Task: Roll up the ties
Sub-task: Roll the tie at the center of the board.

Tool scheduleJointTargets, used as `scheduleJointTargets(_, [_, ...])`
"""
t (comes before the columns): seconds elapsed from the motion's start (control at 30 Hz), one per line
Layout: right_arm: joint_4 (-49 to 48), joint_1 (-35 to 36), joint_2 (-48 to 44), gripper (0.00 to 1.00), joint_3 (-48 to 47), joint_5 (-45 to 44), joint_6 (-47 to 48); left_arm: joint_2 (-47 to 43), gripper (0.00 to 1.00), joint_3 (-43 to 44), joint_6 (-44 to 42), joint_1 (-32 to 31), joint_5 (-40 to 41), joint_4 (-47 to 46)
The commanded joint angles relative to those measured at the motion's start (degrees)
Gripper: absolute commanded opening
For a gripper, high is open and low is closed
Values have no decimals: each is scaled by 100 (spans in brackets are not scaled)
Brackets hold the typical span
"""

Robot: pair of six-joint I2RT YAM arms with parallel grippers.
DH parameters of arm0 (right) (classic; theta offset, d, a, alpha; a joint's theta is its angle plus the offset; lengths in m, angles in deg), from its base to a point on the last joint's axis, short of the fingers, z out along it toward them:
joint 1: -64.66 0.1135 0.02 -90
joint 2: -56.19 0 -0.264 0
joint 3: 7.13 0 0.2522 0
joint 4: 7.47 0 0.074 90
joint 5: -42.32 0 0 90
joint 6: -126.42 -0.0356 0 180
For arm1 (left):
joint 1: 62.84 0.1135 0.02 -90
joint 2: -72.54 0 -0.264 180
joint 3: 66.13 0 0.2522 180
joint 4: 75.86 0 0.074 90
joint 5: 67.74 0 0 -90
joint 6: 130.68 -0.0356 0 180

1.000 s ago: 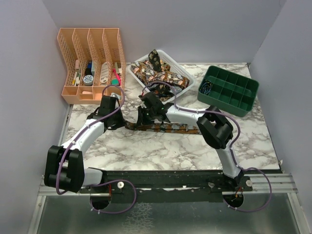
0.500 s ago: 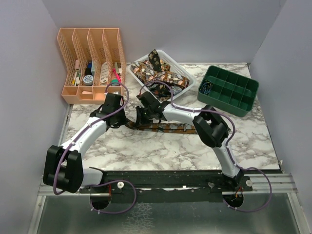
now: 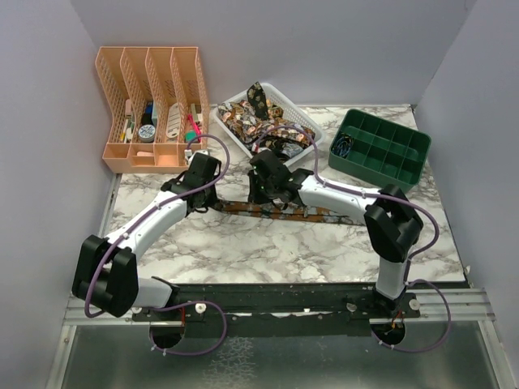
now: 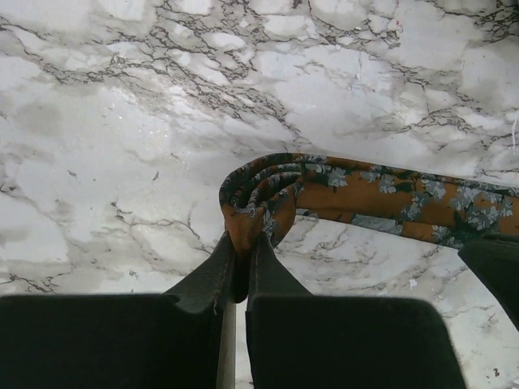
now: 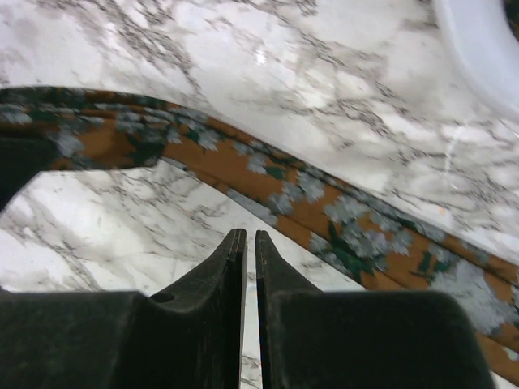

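One tie [image 3: 302, 213], orange and dark with pale flowers, lies stretched across the marble table [image 3: 268, 251]. Its left end is wound into a small roll [image 4: 261, 188]. My left gripper [image 4: 242, 243] is shut on that rolled end and holds it on edge; from above it [image 3: 208, 197] sits at the strip's left tip. My right gripper [image 5: 245, 237] hovers just in front of the flat strip [image 5: 324, 215], its jaws nearly together with nothing between them. Seen from above, the right gripper [image 3: 264, 197] is over the strip, close to the right of the left one. More ties [image 3: 263, 121] are piled in the white basket.
The white basket [image 3: 312, 123] stands at the back centre, just behind the grippers. A green compartment tray [image 3: 381, 150] is at the back right. An orange file organizer [image 3: 150, 105] holding small items stands at the back left. Grey walls close in both sides.
The right gripper has shifted to the right along the tie, the left one staying almost in place with the rolled end. The right arm's elbow has swung out to the right.
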Motion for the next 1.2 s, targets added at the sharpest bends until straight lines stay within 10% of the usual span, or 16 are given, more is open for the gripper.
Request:
scheduleJointTargets(0.0, [8,-50,-317,15,474,-543,-137,161,0,218,78,-135,540,96])
scheduleJointTargets(1.17, [-72,-225,-117,15,642,26,49,334,0,4,244,-327,996,-704])
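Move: The left hand already pinches the folded, bunched left end of the tie. Its flat stretch, lying on the board, is about 16 cm to that hand's right, level with it and some 7 cm below. From the right hand, that stretch is roughly 2 cm ahead, 4 cm right and 7 cm below. The white basket's middle lies about 25 cm ahead of the right hand, 3 cm to its right and 4 cm lower. Rightward first, away from the held end and along the tie, the nearly shut right hand travels about 4 cm, sinking 2 cm as it goes; it then drops almost straight down to the tie's near edge, where contact can't be made out. The left hand keeps its pinch and eases about 1.5 cm forward, twisting only a few degrees. ##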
